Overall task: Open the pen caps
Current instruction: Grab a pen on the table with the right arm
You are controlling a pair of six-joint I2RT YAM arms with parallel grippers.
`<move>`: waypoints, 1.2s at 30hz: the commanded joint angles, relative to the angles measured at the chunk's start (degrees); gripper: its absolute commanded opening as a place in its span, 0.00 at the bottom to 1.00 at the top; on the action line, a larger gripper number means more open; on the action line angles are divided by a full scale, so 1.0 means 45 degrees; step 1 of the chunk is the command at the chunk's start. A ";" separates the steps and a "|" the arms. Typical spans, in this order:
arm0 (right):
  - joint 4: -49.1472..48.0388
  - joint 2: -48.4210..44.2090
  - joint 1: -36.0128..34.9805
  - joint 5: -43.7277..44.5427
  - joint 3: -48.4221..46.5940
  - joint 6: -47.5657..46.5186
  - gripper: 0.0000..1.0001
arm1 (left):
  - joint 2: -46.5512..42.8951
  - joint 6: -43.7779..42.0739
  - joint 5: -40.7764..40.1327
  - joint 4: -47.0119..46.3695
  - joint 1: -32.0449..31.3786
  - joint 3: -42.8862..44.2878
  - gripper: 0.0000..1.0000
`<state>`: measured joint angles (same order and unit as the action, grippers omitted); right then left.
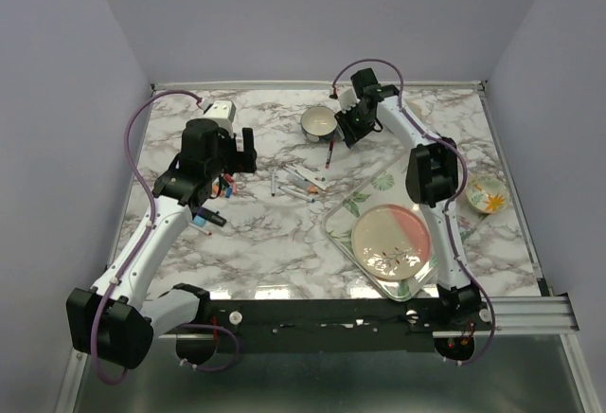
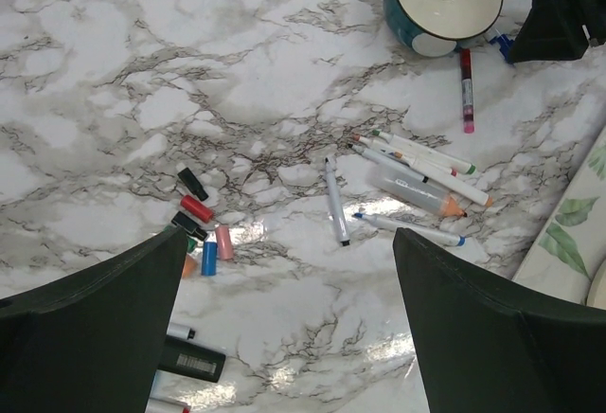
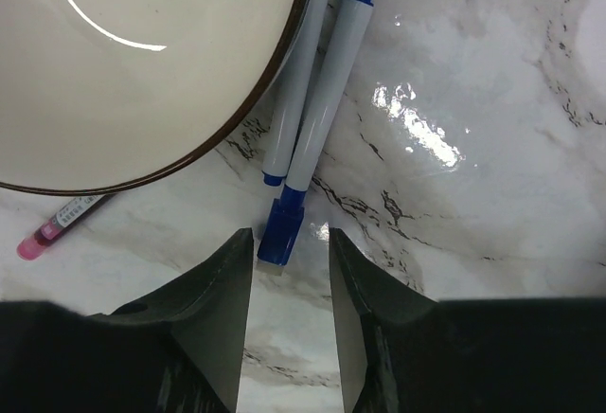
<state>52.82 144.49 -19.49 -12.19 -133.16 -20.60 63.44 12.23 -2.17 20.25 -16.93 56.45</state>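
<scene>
Several loose pen caps, among them a red one, a blue one and a black one, lie in a cluster on the marble table. Uncapped white pens are scattered in the middle. My left gripper hovers above the table, wide open and empty, with the caps by its left finger. Beside the bowl lie two white pens. A blue cap sits at the near end of one. My right gripper is open just behind that cap, which lies near the left fingertip without being pinched.
A teal bowl stands at the back, with a pink-ended pen in front of it. A glass tray holding a pink plate takes up the right. A small flowered bowl is at the far right. A black barcoded marker lies under the left finger.
</scene>
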 commanded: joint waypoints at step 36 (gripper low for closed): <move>-0.2088 -0.6809 0.0521 -0.0993 0.6051 0.2116 0.01 | 0.0219 0.1596 0.5187 -0.2954 0.0656 -0.1154 0.98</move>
<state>47.79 127.28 -17.39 -8.51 -114.34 -13.63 64.45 15.81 12.25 13.23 -14.31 54.13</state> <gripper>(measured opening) 0.064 0.987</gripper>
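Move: The blue cap of the nearer blue-and-white pen already lies between the right hand's open fingertips, about 1 cm ahead and 1 cm below; its barrel runs off forward-left. Level with that cap in height or nearly so, the second blue-and-white pen lies about 4 cm ahead and 5 cm left of the right hand, the teal bowl 3 cm ahead and 7 cm left, the red pen 4 cm back and 4 cm left. From the left hand the blue cap is some 18 cm ahead, 24 cm right and 20 cm below. The right hand settles about 1 cm lower while drifting 1 cm right, shuts its half-open fingers on the blue cap, then lifts some 6 cm while drawing about 3 cm back and easing right, away from the teal bowl, turning roughly 10 degrees clockwise with the cap pinched in its tips. Late on, the left hand, still wide open and empty, shifts about 3 cm right towards the pen, its left side rolling down and its heading turning clockwise, each about 10 degrees. ##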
